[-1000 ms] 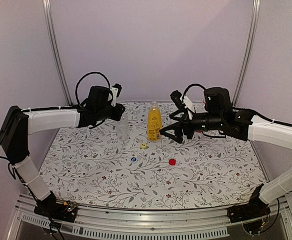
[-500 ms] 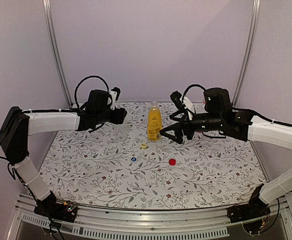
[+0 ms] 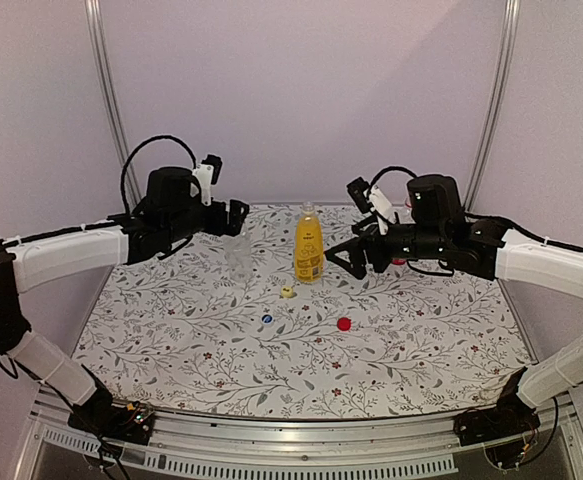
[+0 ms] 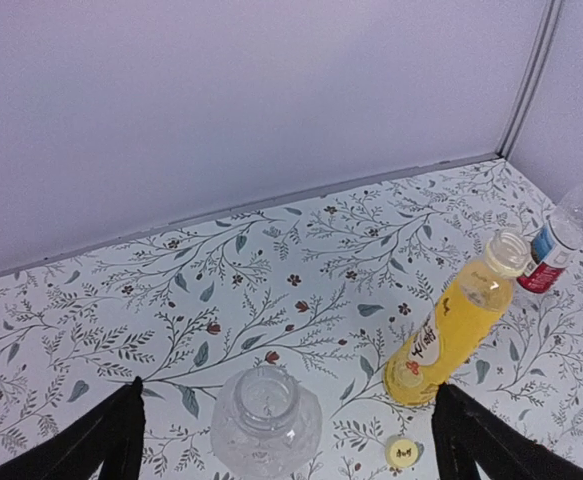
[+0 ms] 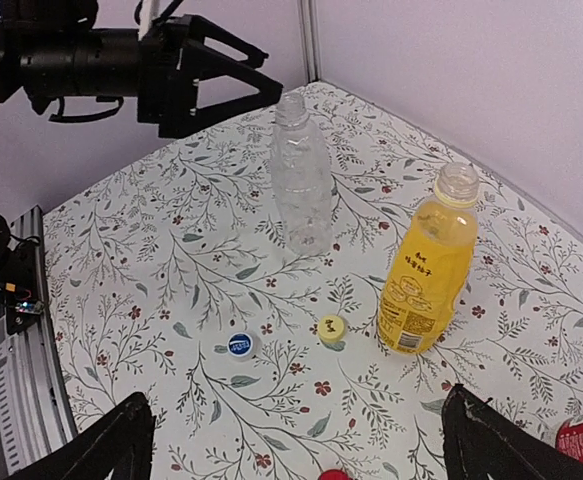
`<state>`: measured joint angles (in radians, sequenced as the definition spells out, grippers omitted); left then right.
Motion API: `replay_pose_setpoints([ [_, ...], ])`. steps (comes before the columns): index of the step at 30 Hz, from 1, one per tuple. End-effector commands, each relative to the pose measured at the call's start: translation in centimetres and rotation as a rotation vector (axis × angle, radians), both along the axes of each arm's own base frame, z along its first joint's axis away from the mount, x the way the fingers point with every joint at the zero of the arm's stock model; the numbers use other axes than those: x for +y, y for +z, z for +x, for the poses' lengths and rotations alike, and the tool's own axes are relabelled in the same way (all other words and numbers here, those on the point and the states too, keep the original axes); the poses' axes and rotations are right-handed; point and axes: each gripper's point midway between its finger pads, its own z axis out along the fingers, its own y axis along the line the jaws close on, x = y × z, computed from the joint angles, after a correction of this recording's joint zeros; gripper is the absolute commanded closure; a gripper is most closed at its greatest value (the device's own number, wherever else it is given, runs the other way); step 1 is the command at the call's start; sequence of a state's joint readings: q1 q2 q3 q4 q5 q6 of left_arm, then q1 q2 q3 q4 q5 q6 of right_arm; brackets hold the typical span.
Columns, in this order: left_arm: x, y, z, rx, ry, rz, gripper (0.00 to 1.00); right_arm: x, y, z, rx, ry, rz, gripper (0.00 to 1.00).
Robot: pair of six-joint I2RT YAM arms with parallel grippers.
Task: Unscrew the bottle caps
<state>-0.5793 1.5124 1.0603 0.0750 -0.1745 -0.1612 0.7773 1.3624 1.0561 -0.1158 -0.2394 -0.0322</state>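
Three bottle caps lie loose on the table: yellow, blue and red. The clear unlabelled bottle and the yellow-orange bottle stand upright with bare necks. My left gripper is open, up and to the left of the clear bottle, apart from it. My right gripper is open just right of the yellow bottle, holding nothing. The red-label bottle stands at the far right, mostly hidden behind my right arm in the top view.
A flowered cloth covers the table. Pale walls and two metal posts close off the back and sides. In the right wrist view the blue cap and yellow cap lie in front of the bottles.
My left gripper has opened, let go of the clear bottle and drawn back up and to the left. The right arm has barely shifted.
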Motion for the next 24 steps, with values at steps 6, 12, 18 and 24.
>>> replay_pose_setpoints([
  [6, 3.0, 9.4, -3.5, -0.169, 0.004, -0.159, 0.0, -8.2, 3.8, 6.7, -0.016, -0.533, -0.018, 0.01],
  [12, 6.1, 15.1, -5.6, -0.273, 0.006, -0.193, 0.0, -13.9, 6.6, 8.4, -0.07, -0.791, -0.022, 0.01],
  [18, 8.2, 15.2, -5.1, -0.234, 0.036, -0.103, 0.0, -19.7, 11.7, 8.3, -0.194, -0.939, 0.087, 0.01],
  [24, 9.1, 14.9, -6.1, -0.291, 0.02, -0.086, 0.0, -22.2, 14.2, 6.7, -0.323, -0.96, 0.051, 0.01],
])
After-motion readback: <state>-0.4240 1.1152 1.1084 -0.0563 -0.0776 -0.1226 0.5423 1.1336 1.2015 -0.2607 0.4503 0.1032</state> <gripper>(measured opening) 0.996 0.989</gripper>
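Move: Just past the left fingers, the clear bottle stands uncapped some 2 cm ahead and 1 cm to the right, its middle about 12 cm below. The orange bottle is 1 cm ahead and 18 cm right of the left hand; the yellow cap is 4 cm back and 12 cm right. From the right hand, the orange bottle lies about 15 cm ahead, 7 cm left; the red-label bottle 19 cm ahead, 18 cm right; the red cap 1 cm back, 3 cm right, on the table. Rising away from the clear bottle with its fingers wide open, the left hand climbs about 16 cm while drifting left and a little back, its fingers tipping upward. Meanwhile the empty right hand leaves the orange bottle, sweeping some 20 cm to the right, upward and somewhat forward, turning about 50 degrees clockwise to face forward, still open. ##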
